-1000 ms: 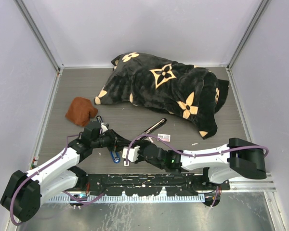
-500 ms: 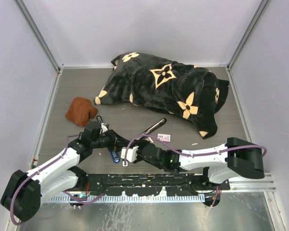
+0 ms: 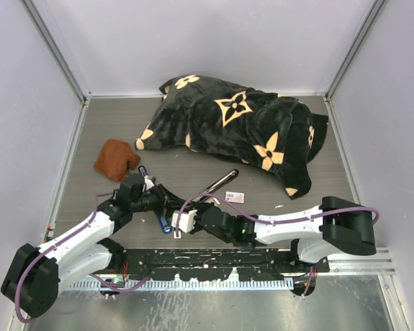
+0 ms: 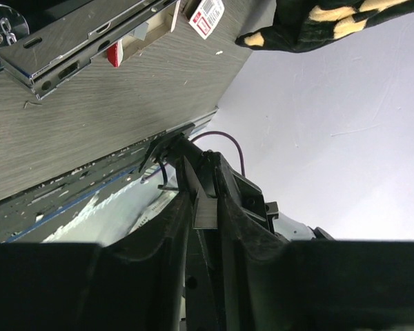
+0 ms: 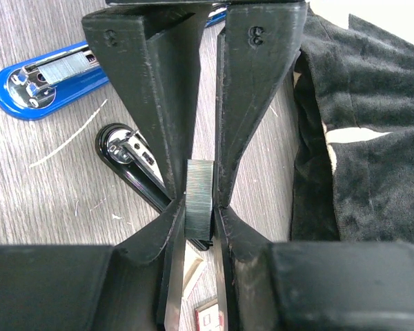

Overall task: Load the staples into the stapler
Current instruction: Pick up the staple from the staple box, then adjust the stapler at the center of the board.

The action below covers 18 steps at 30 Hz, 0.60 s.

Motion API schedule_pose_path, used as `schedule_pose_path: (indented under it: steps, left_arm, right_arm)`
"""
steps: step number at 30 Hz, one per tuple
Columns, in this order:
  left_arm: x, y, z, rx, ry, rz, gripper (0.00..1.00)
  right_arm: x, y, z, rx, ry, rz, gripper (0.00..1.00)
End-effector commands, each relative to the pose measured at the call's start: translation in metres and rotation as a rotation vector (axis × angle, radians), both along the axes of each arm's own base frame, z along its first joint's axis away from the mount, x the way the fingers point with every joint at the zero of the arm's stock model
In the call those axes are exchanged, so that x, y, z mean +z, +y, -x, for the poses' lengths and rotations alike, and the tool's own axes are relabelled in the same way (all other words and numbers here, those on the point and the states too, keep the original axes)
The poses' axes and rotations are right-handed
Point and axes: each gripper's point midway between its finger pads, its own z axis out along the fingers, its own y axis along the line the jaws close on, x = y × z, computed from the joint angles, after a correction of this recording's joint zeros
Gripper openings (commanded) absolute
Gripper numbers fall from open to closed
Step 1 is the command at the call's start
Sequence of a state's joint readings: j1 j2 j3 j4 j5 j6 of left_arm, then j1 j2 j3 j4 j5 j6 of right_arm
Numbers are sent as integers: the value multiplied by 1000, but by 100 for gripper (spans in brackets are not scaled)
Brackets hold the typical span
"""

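Note:
A short grey strip of staples (image 5: 199,186) hangs above the table, pinched at one end. My right gripper (image 5: 199,215) is shut on its near end. My left gripper (image 4: 205,201) is opening around the same strip (image 4: 205,210), its fingers (image 5: 169,103) coming in from the opposite side. In the top view the two grippers (image 3: 164,203) (image 3: 176,214) meet tip to tip. The black stapler (image 3: 221,183) lies open with its metal channel (image 4: 76,34) exposed. Beside it lies the white staples box (image 3: 234,198) with its red label (image 4: 207,14).
A blue stapler (image 5: 48,76) lies open on the table just under the grippers (image 3: 164,223). A black blanket with tan flowers (image 3: 241,127) fills the back. A brown cloth (image 3: 115,158) sits at the left. Grey walls enclose the table.
My right gripper has closed onto the strip of staples that the left gripper held, and its arm has edged slightly left. The left arm has hardly moved.

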State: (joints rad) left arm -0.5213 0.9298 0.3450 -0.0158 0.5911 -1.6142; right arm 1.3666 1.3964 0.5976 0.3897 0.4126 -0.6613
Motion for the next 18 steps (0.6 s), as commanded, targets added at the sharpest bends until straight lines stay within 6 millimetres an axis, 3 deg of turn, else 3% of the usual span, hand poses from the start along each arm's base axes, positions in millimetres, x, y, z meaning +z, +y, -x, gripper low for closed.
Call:
schedule_pose_path:
  steps: [1, 10, 18]
  left_arm:
    - [9, -3, -1, -13, -30, 34, 30]
    - [16, 10, -12, 29, -138, -28, 74]
    - [2, 39, -14, 67, -207, -235, 78]
  right_arm:
    - [36, 15, -4, -20, -18, -115, 19]
    - [37, 0, 5, -44, 77, -169, 18]
    - [30, -32, 6, -133, 269, -267, 19]
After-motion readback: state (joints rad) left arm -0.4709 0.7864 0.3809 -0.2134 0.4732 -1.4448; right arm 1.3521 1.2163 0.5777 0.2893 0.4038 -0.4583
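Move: The staple strip sits between both hands' fingertips, right at each hand point. From the right hand, the open black stapler it is meant for is centred about 7 cm to the right, 3 cm ahead and 11 cm down. The open staple box lies roughly 10 cm right, level in reach; its labelled sleeve is some 16 cm right and 1 cm ahead. The blue stapler is about 11 cm left and 2 cm ahead, all on the table. The left fingers open wide and let go of their end of the staple strip, while the right fingers keep their pinch on the other end. Once free, the left hand draws off about 3 cm to the left and slightly forward, and the right lifts the strip some 3 cm, going 2 cm right, away from the left hand, its wrist rolling about 15 degrees. ##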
